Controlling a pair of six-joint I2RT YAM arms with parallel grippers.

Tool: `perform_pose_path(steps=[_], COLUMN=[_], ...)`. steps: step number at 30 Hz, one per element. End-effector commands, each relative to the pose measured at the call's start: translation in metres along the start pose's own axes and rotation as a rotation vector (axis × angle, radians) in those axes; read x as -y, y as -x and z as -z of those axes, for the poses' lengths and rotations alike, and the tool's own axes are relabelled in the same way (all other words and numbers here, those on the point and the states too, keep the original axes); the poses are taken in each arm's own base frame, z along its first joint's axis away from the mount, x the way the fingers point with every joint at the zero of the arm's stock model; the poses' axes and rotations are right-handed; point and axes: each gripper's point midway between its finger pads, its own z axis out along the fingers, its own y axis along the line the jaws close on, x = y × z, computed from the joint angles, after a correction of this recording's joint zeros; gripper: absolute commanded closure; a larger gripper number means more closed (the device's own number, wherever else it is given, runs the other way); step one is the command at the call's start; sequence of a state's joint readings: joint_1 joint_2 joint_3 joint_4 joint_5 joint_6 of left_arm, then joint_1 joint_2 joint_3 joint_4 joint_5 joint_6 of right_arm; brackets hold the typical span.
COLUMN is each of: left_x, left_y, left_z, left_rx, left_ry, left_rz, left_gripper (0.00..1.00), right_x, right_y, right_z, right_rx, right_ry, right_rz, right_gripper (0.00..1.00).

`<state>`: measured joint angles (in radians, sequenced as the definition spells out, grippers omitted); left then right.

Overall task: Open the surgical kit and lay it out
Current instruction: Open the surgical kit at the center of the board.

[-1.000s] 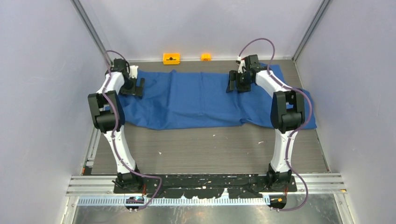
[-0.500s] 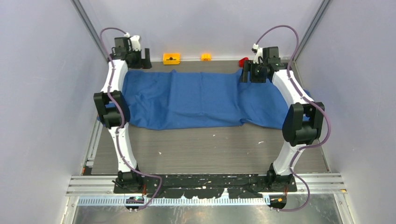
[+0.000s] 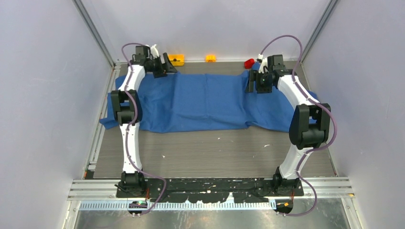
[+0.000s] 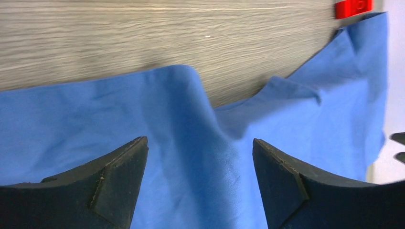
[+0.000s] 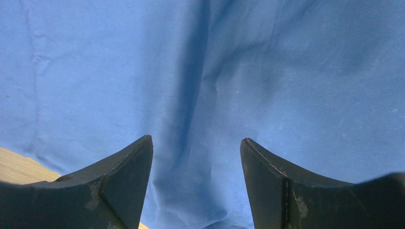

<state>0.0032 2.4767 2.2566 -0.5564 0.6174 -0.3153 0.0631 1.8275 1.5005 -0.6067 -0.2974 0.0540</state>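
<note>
The surgical kit shows only as its blue cloth wrap (image 3: 205,102), spread in a wide rumpled band across the far half of the table. My left gripper (image 3: 168,66) hovers at the cloth's far left edge, open, with bare cloth (image 4: 71,114) under its jaws (image 4: 199,143). Over the cloth's far right part my right gripper (image 3: 253,85) points down, also open and holding nothing (image 5: 196,140); a soft fold of cloth (image 5: 286,71) lies under it.
A small red block (image 3: 249,63) (image 4: 352,8) sits off the cloth's far right corner. Two orange blocks (image 3: 175,59) (image 3: 210,58) lie against the back wall. Grey walls close in on both sides. Bare wood table (image 3: 215,152) lies nearer than the cloth.
Both arms rose off the cloth, the left one toward the back wall. The left gripper then swung right along the far edge, and the right one came slightly back down over the cloth.
</note>
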Motion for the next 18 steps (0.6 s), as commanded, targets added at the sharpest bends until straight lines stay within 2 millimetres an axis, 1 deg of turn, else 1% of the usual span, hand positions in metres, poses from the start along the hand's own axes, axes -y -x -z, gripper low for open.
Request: perform_pose_path(steps=[1,5,7,9,12,18], left_x=[0.036,0.036,0.039,0.04,0.043,0.044], left_y=[0.009,0.001,-0.001,-0.003,-0.004,-0.001], left_z=[-0.015,-0.027,-0.03,-0.032,-0.032,-0.025], left_rx=[0.026,0.003,-0.003,-0.007,-0.01,0.002], left_ry=[-0.142,-0.157,-0.158,-0.16,-0.162,-0.151], left_rz=[0.08,0.117,0.114,0.111,0.111,0.073], left_gripper=[0.21,0.28,0.3,0.35,0.44,0.54], right_x=[-0.005,-0.003,-0.002,-0.001,0.0,0.0], right_y=[0.013,0.007,0.004,0.003,0.001,-0.002], right_z=[0.018,0.016,0.014,0.014,0.013,0.01], right_rx=[0.063,0.049,0.042,0.038,0.033,0.021], right_ry=[0.013,0.014,0.016,0.017,0.018,0.029], right_rz=[0.032,0.027,0.024,0.018,0.016,0.009], right_gripper=[0.28,0.29,0.29,0.29,0.29,0.3])
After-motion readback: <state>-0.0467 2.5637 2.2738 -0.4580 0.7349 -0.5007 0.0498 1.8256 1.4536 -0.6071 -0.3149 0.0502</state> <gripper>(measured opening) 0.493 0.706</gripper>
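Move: The raised fold of the blue surgical kit, at the end nearest the far wall, lies about 6 cm to the left hand's right, level with it in reach and some 4 cm below. The yellow box stands 7 cm ahead, 4 cm to the right and 6 cm below; the yellow block is 7 cm ahead, 21 cm right, also 6 cm below. From the right hand that fold lies about 36 cm left, 8 cm ahead and 6 cm below. The left hand goes right about 5 cm, dipping slightly, fingers half closing around the blue kit's raised fold. ##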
